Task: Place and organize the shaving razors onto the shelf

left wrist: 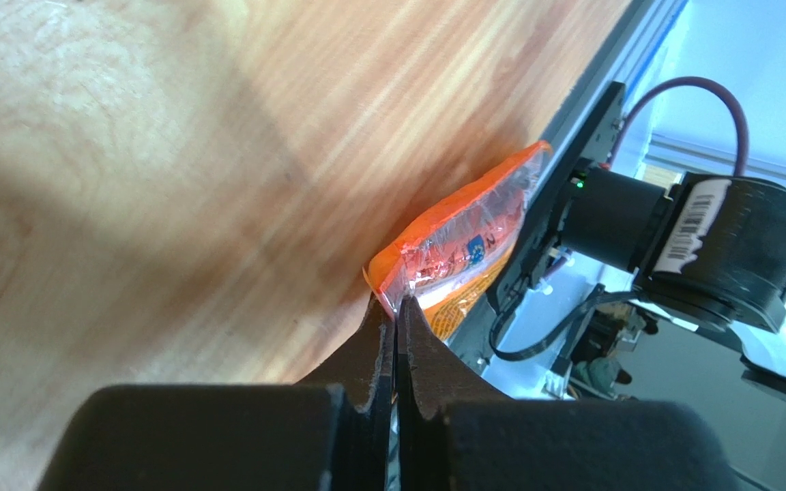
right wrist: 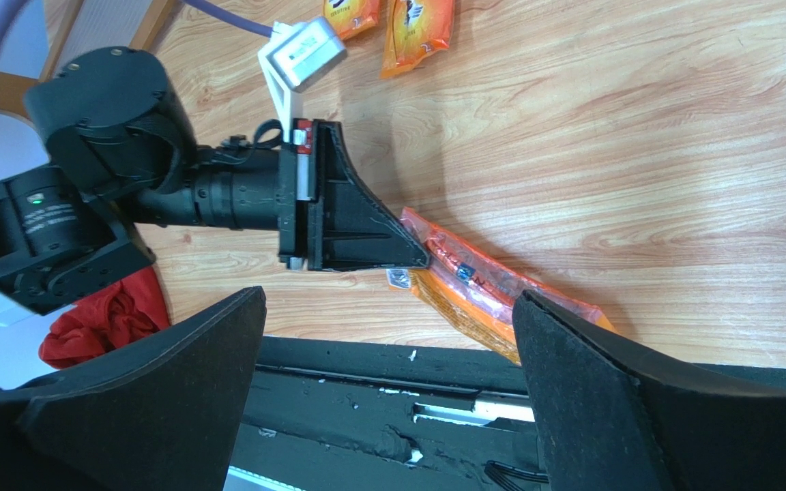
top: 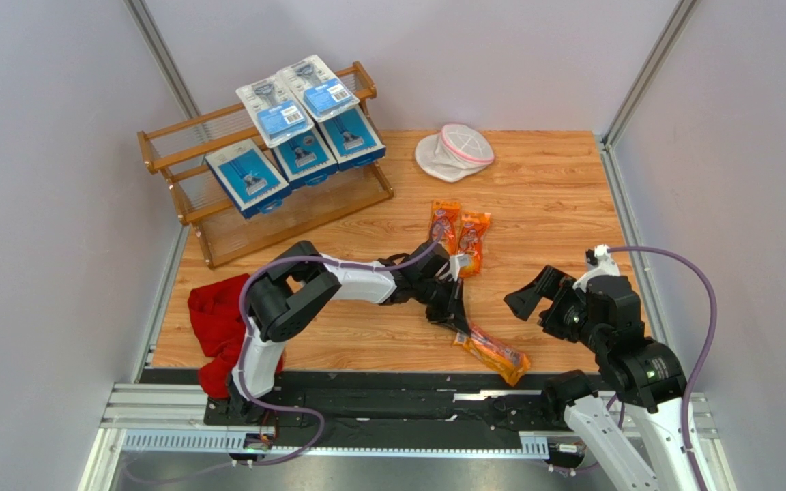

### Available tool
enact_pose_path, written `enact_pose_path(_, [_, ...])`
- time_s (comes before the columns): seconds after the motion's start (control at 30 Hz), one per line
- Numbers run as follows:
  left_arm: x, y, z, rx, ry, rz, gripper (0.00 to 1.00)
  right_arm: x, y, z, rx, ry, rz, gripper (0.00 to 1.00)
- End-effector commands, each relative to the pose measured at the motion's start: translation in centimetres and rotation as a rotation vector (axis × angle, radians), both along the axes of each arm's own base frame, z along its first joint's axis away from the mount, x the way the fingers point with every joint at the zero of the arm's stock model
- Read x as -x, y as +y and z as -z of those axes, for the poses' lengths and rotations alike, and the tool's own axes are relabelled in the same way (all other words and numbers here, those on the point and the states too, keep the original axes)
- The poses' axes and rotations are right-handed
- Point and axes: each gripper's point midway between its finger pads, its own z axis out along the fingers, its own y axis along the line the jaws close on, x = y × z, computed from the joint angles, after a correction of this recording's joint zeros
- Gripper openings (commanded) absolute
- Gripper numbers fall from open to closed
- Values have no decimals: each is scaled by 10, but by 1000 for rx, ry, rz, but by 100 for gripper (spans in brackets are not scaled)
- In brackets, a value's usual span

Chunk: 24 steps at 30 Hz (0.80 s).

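An orange bag of razors (top: 494, 353) lies near the table's front edge, and my left gripper (top: 456, 325) is shut on its near end. In the left wrist view the fingertips (left wrist: 395, 307) pinch the bag's sealed edge (left wrist: 459, 240). My right gripper (top: 528, 297) hovers open just right of it, nothing between its fingers (right wrist: 387, 307); the bag (right wrist: 489, 292) lies beyond them. Two more orange bags (top: 445, 225) (top: 474, 241) lie side by side mid-table. The wooden shelf (top: 177, 133) at the back left carries three blue boxes (top: 305, 153) and two blister packs (top: 276, 110) leaning on top.
A red cloth (top: 218, 322) is bunched at the table's front left by the left arm's base. A round white pouch with pink trim (top: 453, 151) lies at the back, right of the shelf. A black rail (top: 418, 394) runs along the front edge.
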Motion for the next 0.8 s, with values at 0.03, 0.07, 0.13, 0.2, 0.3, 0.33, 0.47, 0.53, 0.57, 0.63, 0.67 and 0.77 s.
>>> enact_pose_path(0.03, [-11, 4, -52, 86, -99, 16, 0, 1, 1, -6, 4, -31, -22, 95])
enact_pose_path(0.07, [-11, 8, -54, 82, -105, 16, 0, 1, 2, -6, -3, -31, -29, 95])
enact_pose_path(0.13, [-20, 16, -69, 98, -138, 3, 0, 0, 5, -8, -13, -39, -37, 94])
enact_pose_path(0.2, [-25, 28, -82, 90, -156, -12, 0, 1, 8, -8, -28, -39, -51, 94])
enact_pose_path(0.3, [-32, 45, -98, 82, -194, -25, 0, 0, 16, -6, -60, -41, -79, 94])
enact_pose_path(0.33, [-34, 50, -102, 83, -209, -25, 0, -2, 20, -9, -80, -54, -89, 94])
enact_pose_path(0.47, [-39, 73, -124, 89, -245, -63, 0, -2, 40, -14, -179, -74, -167, 93])
enact_pose_path(0.53, [-38, 83, -126, 79, -250, -72, 0, -5, 55, -21, -250, -96, -226, 92])
enact_pose_path(0.57, [-41, 89, -134, 90, -264, -86, 0, -5, 59, -22, -268, -96, -244, 91])
enact_pose_path(0.63, [-39, 97, -135, 82, -267, -89, 0, -6, 67, -26, -291, -108, -289, 90])
enact_pose_path(0.67, [-41, 103, -142, 90, -279, -102, 0, -8, 69, -25, -291, -92, -294, 90])
enact_pose_path(0.77, [-41, 118, -151, 90, -298, -127, 0, -12, 74, -29, -295, -94, -324, 90])
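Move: Pinched at its near-left end in the left fingers, the orange razor pack has its middle about 5 cm right and 4 cm back of that hand. The waiting open right gripper is about 9 cm right, 2 cm ahead and 15 cm above the left hand; from the right gripper the pack's middle lies about 7 cm back, 4 cm left and 17 cm down. Two more orange packs lie 18 cm ahead, 1 cm right, and 22 cm ahead, 4 cm left, of the left hand. Lifting the pinched orange pack off the table, the left hand rises about 13 cm while swinging some 10 cm left and a little forward, its shut fingers keeping their hold and turning about 15 degrees forward. The right hand, after a near pause, slides roughly 6 cm left, its wrist swinging the wide-open fingers left towards the pack's free end; contact there can't be made out. ##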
